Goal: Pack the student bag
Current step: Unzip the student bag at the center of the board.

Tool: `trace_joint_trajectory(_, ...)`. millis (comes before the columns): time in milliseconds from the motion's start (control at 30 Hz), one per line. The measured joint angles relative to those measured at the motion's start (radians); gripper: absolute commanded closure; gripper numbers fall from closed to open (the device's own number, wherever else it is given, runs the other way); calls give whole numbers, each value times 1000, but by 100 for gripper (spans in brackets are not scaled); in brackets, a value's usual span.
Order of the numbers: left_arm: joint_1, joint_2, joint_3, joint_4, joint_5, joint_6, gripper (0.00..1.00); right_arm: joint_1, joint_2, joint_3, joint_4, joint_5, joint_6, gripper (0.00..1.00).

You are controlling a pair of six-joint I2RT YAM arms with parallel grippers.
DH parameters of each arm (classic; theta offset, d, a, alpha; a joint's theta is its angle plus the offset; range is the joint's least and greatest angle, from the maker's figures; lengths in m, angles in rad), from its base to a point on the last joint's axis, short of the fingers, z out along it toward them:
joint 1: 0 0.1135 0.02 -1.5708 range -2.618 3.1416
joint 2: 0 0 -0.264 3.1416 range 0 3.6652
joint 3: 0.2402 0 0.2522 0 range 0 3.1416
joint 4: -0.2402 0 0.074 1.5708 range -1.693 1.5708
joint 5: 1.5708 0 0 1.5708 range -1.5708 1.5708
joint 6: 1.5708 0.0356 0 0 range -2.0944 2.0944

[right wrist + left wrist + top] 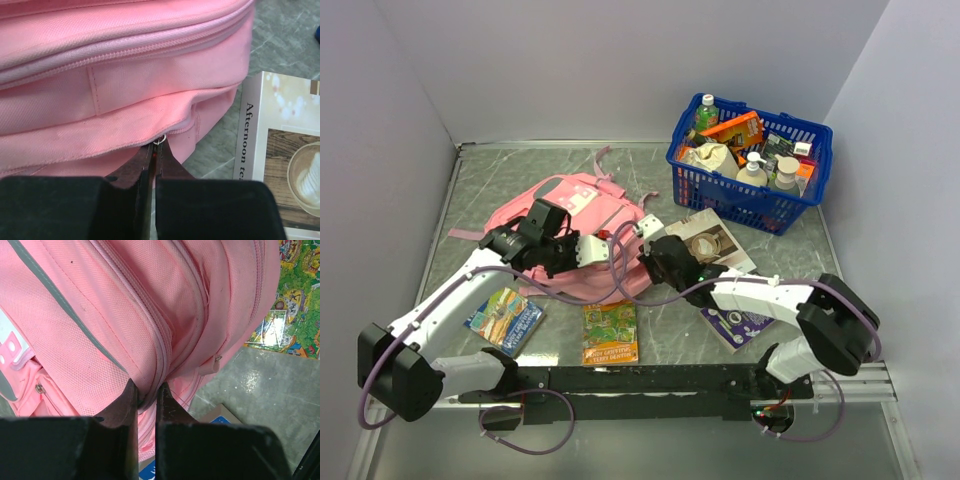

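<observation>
The student bag (570,195) is a soft pink backpack lying flat in the middle of the table. My left gripper (603,250) is at its near edge. In the left wrist view this gripper (147,390) is shut on a raised zip seam of the pink fabric (125,315). My right gripper (632,238) meets the bag's near right corner. In the right wrist view it (154,150) is shut on a small zip pull with a metal ring (159,140), under a fold of the bag (125,60).
A blue plastic basket (750,175) full of bottles and packets stands at the back right. Books lie around the bag: an "Afternoon tea" book (715,240), a purple one (735,325), a green-orange one (610,332) and a blue one (505,320).
</observation>
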Motion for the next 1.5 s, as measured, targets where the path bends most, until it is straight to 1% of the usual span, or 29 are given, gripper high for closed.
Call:
trace_joint_trajectory(133, -1, 0, 0, -5, -2, -13, 99, -6, -115, -57, 0, -30, 9, 100)
trace_joint_trajectory(267, -5, -14, -27, 4, 2, -20, 99, -14, -248, -62, -39, -95, 18, 100)
trace_joint_trajectory(333, -8, -26, -39, 9, 4, -23, 99, -16, -276, -58, -65, -127, 29, 100)
trace_joint_trajectory(533, -10, -24, -34, -2, 8, -72, 99, -12, -256, -54, -110, -172, 85, 100)
trace_joint_trajectory(667, -9, -3, 6, -36, 11, -143, 99, 26, -233, -50, -131, -152, 119, 100)
trace_joint_trajectory(767, -9, 11, 31, -53, 7, -204, 99, 75, -224, -14, -177, -116, 122, 100)
trace_joint_trajectory(900, -8, 15, 34, -72, -10, -277, 99, 131, -224, 31, -239, -89, 122, 100)
trace_joint_trajectory(1067, -7, 15, 33, -72, -15, -362, 99, 179, -227, 32, -297, -56, 134, 100)
trace_joint_trajectory(1200, 4, 15, 37, -63, 12, -426, 99, 188, -254, 17, -333, -8, 175, 100)
trace_joint_trajectory(1367, 19, 23, 83, -56, 54, -494, 99, 176, -317, -77, -296, 17, 246, 100)
trace_joint_trajectory(1467, 20, 28, 84, -44, 58, -524, 99, 169, -299, -44, -305, 11, 254, 100)
trace_joint_trajectory(1500, 21, 29, 82, -42, 52, -535, 99, 168, -263, 9, -333, 1, 253, 100)
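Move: The right fingers are already shut on the zipper pull at the bag's near right side, with practically no offset left. From that hand the coffee book lies about 15 cm right and 9 cm ahead, and the orange treehouse book some 8 cm left and 13 cm back, both roughly 8 cm lower. The left hand already grips a folded bag seam; the pull is about 18 cm to its right, level fore and aft, perhaps 5 cm lower. Still pinching the zipper pull, the right fingers first jerk up about 6 cm, then draw back towards the base along the bag's near side while sinking partway, ending about 9 cm back and 3 cm higher. The left hand keeps its hold on the seam, easing back and then rising 1 to 2 cm while it turns roughly 25 degrees counter-clockwise and tilts. ##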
